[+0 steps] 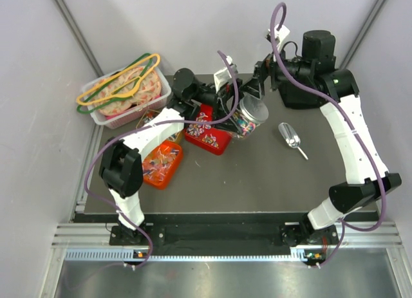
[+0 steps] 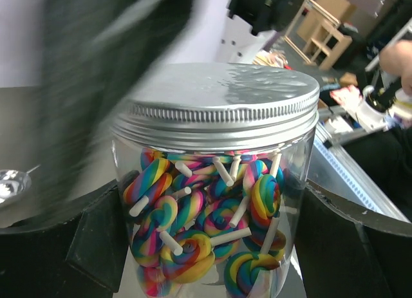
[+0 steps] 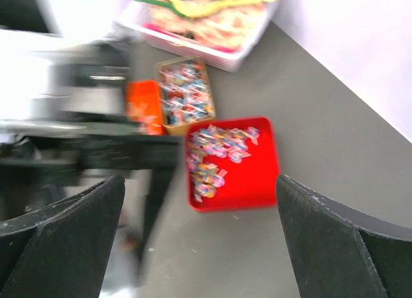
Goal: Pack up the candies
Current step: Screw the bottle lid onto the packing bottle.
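Observation:
The candies [image 1: 206, 126] are tiny multicoloured lollipops heaped in a red tray [image 1: 222, 142]; the right wrist view shows the candies [image 3: 215, 153] in that red tray [image 3: 254, 182]. More sweets lie in a tan tray [image 3: 187, 92] and an orange tray [image 1: 161, 163]. A clear jar [image 2: 212, 201] with a silver screw lid [image 2: 219, 95] holds rainbow lollipops. My left gripper [image 2: 212, 237] has a finger against each side of the jar. My right gripper [image 1: 261, 79] hangs open just behind the jar [image 1: 251, 112], nothing between its fingers [image 3: 335, 240].
A white basket [image 1: 125, 114] of pink-orange items with coloured hangers stands at the back left. A metal scoop [image 1: 291, 141] lies right of the jar. Grey walls close in the back corners. The right wrist view is blurred with motion.

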Controlling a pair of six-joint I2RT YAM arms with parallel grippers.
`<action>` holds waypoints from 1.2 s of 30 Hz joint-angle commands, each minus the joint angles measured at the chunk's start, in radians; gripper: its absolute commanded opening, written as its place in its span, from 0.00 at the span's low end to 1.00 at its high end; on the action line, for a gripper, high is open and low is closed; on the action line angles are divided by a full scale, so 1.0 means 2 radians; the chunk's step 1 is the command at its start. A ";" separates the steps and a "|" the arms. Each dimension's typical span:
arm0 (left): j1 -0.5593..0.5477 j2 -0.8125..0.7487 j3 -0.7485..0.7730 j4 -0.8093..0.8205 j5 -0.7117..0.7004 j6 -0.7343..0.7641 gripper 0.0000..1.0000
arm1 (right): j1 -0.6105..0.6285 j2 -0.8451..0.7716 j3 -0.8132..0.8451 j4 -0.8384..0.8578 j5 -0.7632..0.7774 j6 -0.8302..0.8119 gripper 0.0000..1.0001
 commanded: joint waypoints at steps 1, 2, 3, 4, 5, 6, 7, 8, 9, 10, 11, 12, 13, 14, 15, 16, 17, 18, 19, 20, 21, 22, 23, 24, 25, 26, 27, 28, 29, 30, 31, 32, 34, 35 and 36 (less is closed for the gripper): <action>-0.005 -0.038 0.043 0.055 0.095 0.005 0.05 | -0.003 0.006 -0.009 0.000 0.055 -0.029 0.98; -0.005 -0.039 0.044 0.054 0.094 0.005 0.05 | -0.003 0.006 -0.011 -0.003 0.055 -0.030 0.98; -0.005 -0.039 0.045 0.054 0.094 0.005 0.05 | -0.003 0.005 -0.010 -0.003 0.056 -0.030 0.98; -0.004 -0.039 0.044 0.052 0.095 0.005 0.05 | -0.003 0.001 -0.010 -0.004 0.061 -0.034 0.99; -0.004 -0.041 0.043 0.053 0.095 0.005 0.05 | -0.004 0.001 -0.006 -0.005 0.063 -0.035 0.99; -0.002 -0.041 0.040 0.052 0.094 0.005 0.05 | -0.004 -0.001 -0.002 -0.008 0.064 -0.038 0.99; -0.001 -0.042 0.039 0.053 0.095 0.005 0.05 | -0.005 -0.001 0.003 -0.010 0.070 -0.041 0.99; -0.001 -0.042 0.037 0.053 0.095 0.005 0.05 | -0.008 0.001 0.018 -0.014 0.065 -0.043 0.99; 0.002 -0.042 0.037 0.052 0.096 0.005 0.05 | -0.013 -0.001 0.025 -0.024 0.056 -0.046 0.99; 0.003 -0.042 0.037 0.052 0.096 0.005 0.05 | -0.019 -0.002 0.032 -0.026 0.030 -0.044 0.99; 0.003 -0.042 0.036 0.052 0.095 0.004 0.04 | -0.027 -0.006 0.044 -0.028 0.009 -0.040 0.99; 0.004 -0.042 0.037 0.051 0.096 0.004 0.04 | -0.046 -0.008 0.051 -0.037 -0.017 -0.039 0.99; 0.005 -0.043 0.037 0.051 0.096 0.003 0.04 | -0.055 -0.010 0.058 -0.043 -0.079 -0.040 0.99; 0.005 -0.043 0.037 0.050 0.096 0.003 0.04 | -0.064 -0.012 0.066 -0.048 -0.107 -0.041 0.99; 0.005 -0.044 0.037 0.049 0.095 0.003 0.04 | -0.071 -0.014 0.070 -0.069 -0.128 -0.045 0.99; 0.006 -0.044 0.037 0.048 0.095 0.003 0.05 | -0.078 -0.015 0.073 -0.081 -0.174 -0.066 0.99; 0.006 -0.044 0.037 0.047 0.096 0.003 0.05 | -0.078 -0.017 0.071 -0.093 -0.185 -0.079 0.99; 0.006 -0.044 0.037 0.047 0.096 0.004 0.04 | -0.078 -0.018 0.068 -0.105 -0.209 -0.090 0.99; 0.005 -0.043 0.037 0.046 0.096 0.004 0.05 | -0.078 -0.018 0.060 -0.124 -0.219 -0.111 0.99; 0.005 -0.043 0.038 0.045 0.095 0.004 0.04 | -0.077 -0.016 0.059 -0.136 -0.225 -0.120 0.99; 0.005 -0.043 0.037 0.045 0.096 0.004 0.04 | -0.077 -0.012 0.062 -0.145 -0.237 -0.126 0.99; 0.005 -0.043 0.037 0.044 0.096 0.004 0.04 | -0.075 -0.007 0.074 -0.186 -0.240 -0.164 0.99; 0.004 -0.044 0.037 0.044 0.095 0.004 0.04 | -0.068 -0.005 0.083 -0.205 -0.236 -0.187 0.99; 0.005 -0.044 0.035 0.042 0.096 0.004 0.04 | -0.062 -0.002 0.088 -0.219 -0.219 -0.207 0.99; 0.003 -0.044 0.034 0.041 0.095 0.004 0.04 | -0.054 -0.001 0.091 -0.233 -0.214 -0.242 0.99; 0.004 -0.044 0.034 0.041 0.096 0.004 0.04 | -0.037 0.000 0.092 -0.255 -0.209 -0.259 0.99; 0.003 -0.043 0.034 0.041 0.096 0.004 0.04 | -0.031 0.002 0.094 -0.263 -0.202 -0.272 0.99; 0.003 -0.043 0.033 0.041 0.096 0.004 0.04 | -0.026 0.005 0.098 -0.268 -0.202 -0.286 0.99; 0.001 -0.043 0.033 0.041 0.095 0.004 0.04 | -0.022 0.009 0.101 -0.284 -0.205 -0.293 0.99; 0.001 -0.043 0.031 0.041 0.096 0.004 0.04 | -0.022 0.014 0.107 -0.291 -0.214 -0.298 0.99; 0.001 -0.043 0.030 0.041 0.095 0.004 0.04 | -0.022 0.024 0.120 -0.295 -0.218 -0.300 0.99; 0.001 -0.043 0.028 0.041 0.095 0.004 0.04 | -0.022 0.028 0.127 -0.304 -0.222 -0.304 0.99; 0.001 -0.045 0.024 0.041 0.096 0.004 0.04 | -0.022 0.034 0.136 -0.317 -0.235 -0.303 0.99; 0.001 -0.046 0.020 0.043 0.096 0.004 0.04 | -0.022 0.034 0.135 -0.316 -0.239 -0.302 0.99; 0.000 -0.046 0.017 0.045 0.095 0.004 0.03 | -0.022 0.034 0.134 -0.322 -0.248 -0.304 0.99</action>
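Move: My right hand, wide open, has swept past the bottle lid: the lid is now about 10 cm back, 1 cm left and 2 cm lower. The bottle under it is some 13 cm back, 3 cm left and 7 cm down. The red box lies roughly 3 cm ahead, 11 cm left and 39 cm down; the scoop about 17 cm right, level ahead, equally low. From my left hand, which holds the bottle, the lid is about 3 cm forward, 2 cm right and 5 cm up. I bring my right hand back for another turn at the lid: it eases forward a touch, swings some 4 cm right and slightly up to clear the lid, then travels back about 10 cm and in left again, turning some 30 degrees counter-clockwise. The open fingers end astride the lid, the rear one at its rim. My left hand keeps its grip on the bottle, shifting a centimetre or so left, back and up. ##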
